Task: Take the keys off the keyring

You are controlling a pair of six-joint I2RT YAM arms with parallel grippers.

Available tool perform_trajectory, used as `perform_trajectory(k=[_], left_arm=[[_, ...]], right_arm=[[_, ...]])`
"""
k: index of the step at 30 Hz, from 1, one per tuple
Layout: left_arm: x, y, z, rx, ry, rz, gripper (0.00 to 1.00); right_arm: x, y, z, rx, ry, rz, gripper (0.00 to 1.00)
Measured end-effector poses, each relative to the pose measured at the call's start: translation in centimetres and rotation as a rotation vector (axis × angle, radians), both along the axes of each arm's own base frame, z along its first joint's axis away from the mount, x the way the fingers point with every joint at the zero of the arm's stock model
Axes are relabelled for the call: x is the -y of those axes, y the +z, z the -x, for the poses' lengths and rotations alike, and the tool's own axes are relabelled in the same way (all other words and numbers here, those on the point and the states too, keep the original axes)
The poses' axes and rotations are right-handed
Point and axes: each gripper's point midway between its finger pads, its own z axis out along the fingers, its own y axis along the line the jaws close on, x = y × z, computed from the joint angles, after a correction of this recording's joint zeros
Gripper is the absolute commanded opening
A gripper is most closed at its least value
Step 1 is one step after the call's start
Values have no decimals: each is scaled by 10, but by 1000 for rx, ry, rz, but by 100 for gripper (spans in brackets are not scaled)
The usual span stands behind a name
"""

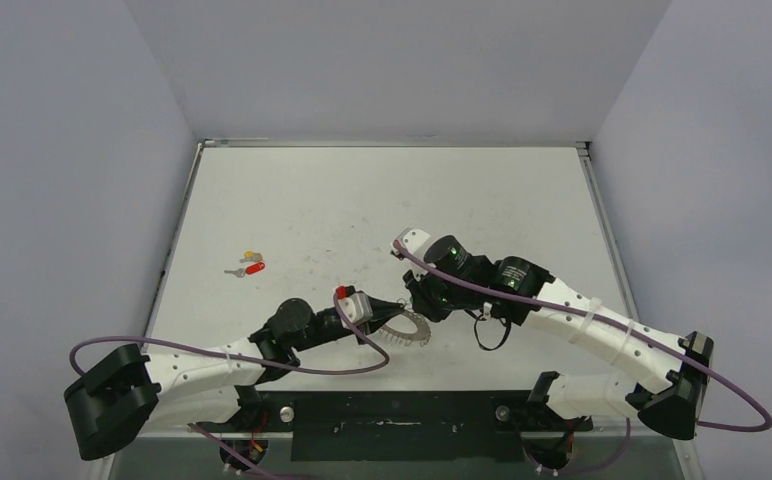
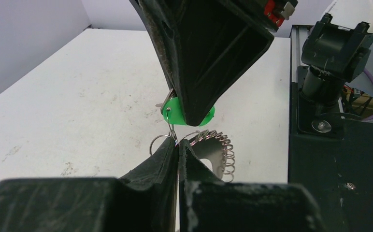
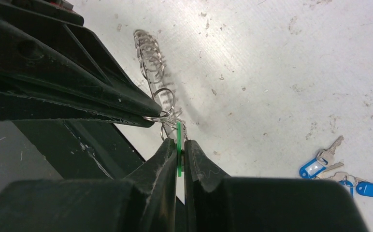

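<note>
The keyring (image 1: 409,331), a flat grey ring fringed with wire loops, hangs in the air between both grippers. In the left wrist view its rim (image 2: 212,149) shows just behind my left gripper (image 2: 178,143), which is shut on one small wire loop (image 2: 160,141) at its edge. The key's green tag (image 2: 174,111) hangs from that loop, and only a sliver of silver key shows above it. My right gripper (image 3: 179,145) is shut on the green tag (image 3: 179,133), edge-on between its fingers. From above, the left gripper (image 1: 399,312) and right gripper (image 1: 412,306) nearly touch.
Red- and yellow-tagged keys (image 1: 251,265) lie on the table to the left. Blue-tagged keys (image 3: 315,167) lie at the right of the right wrist view. The black base rail (image 1: 402,415) runs along the near table edge, in front of the keyring.
</note>
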Motion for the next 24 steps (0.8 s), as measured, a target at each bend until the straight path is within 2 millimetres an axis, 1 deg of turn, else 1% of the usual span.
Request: perform_trajectory(k=[8, 12, 16, 24], left_arm=[[-2, -11, 10, -42, -36, 2, 0], [-2, -10, 13, -59, -49, 16, 0], [-2, -13, 18, -81, -71, 27, 0], [4, -23, 23, -130, -113, 36, 0]], right_arm=[[-1, -19, 7, -29, 86, 12, 0], [0, -27, 8, -40, 114, 12, 0], [-2, -34, 12, -51, 157, 3, 0], [-2, -52, 15, -66, 198, 0, 0]])
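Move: The left fingers already pinch a small wire ring of the keyring. The green tag in the shut right fingers sits about 3 cm to their right, 3 cm higher and level in reach, so from the right hand that pinched ring is 3 cm left and 3 cm down. The metal keyring disc hangs some 4 cm back from and 4 cm below the left hand. The blue-tagged keys lie roughly 17 cm right of the right hand, level in reach, some 14 cm down. Bring the right gripper down about 5 cm, easing it slightly back, to lower the green tag to the height of the ring in the left fingertips, turning it some 10 degrees counter-clockwise. Meanwhile draw the left gripper back and down, a good 2 cm each way, tipping and turning slightly. Keep both grips shut. ##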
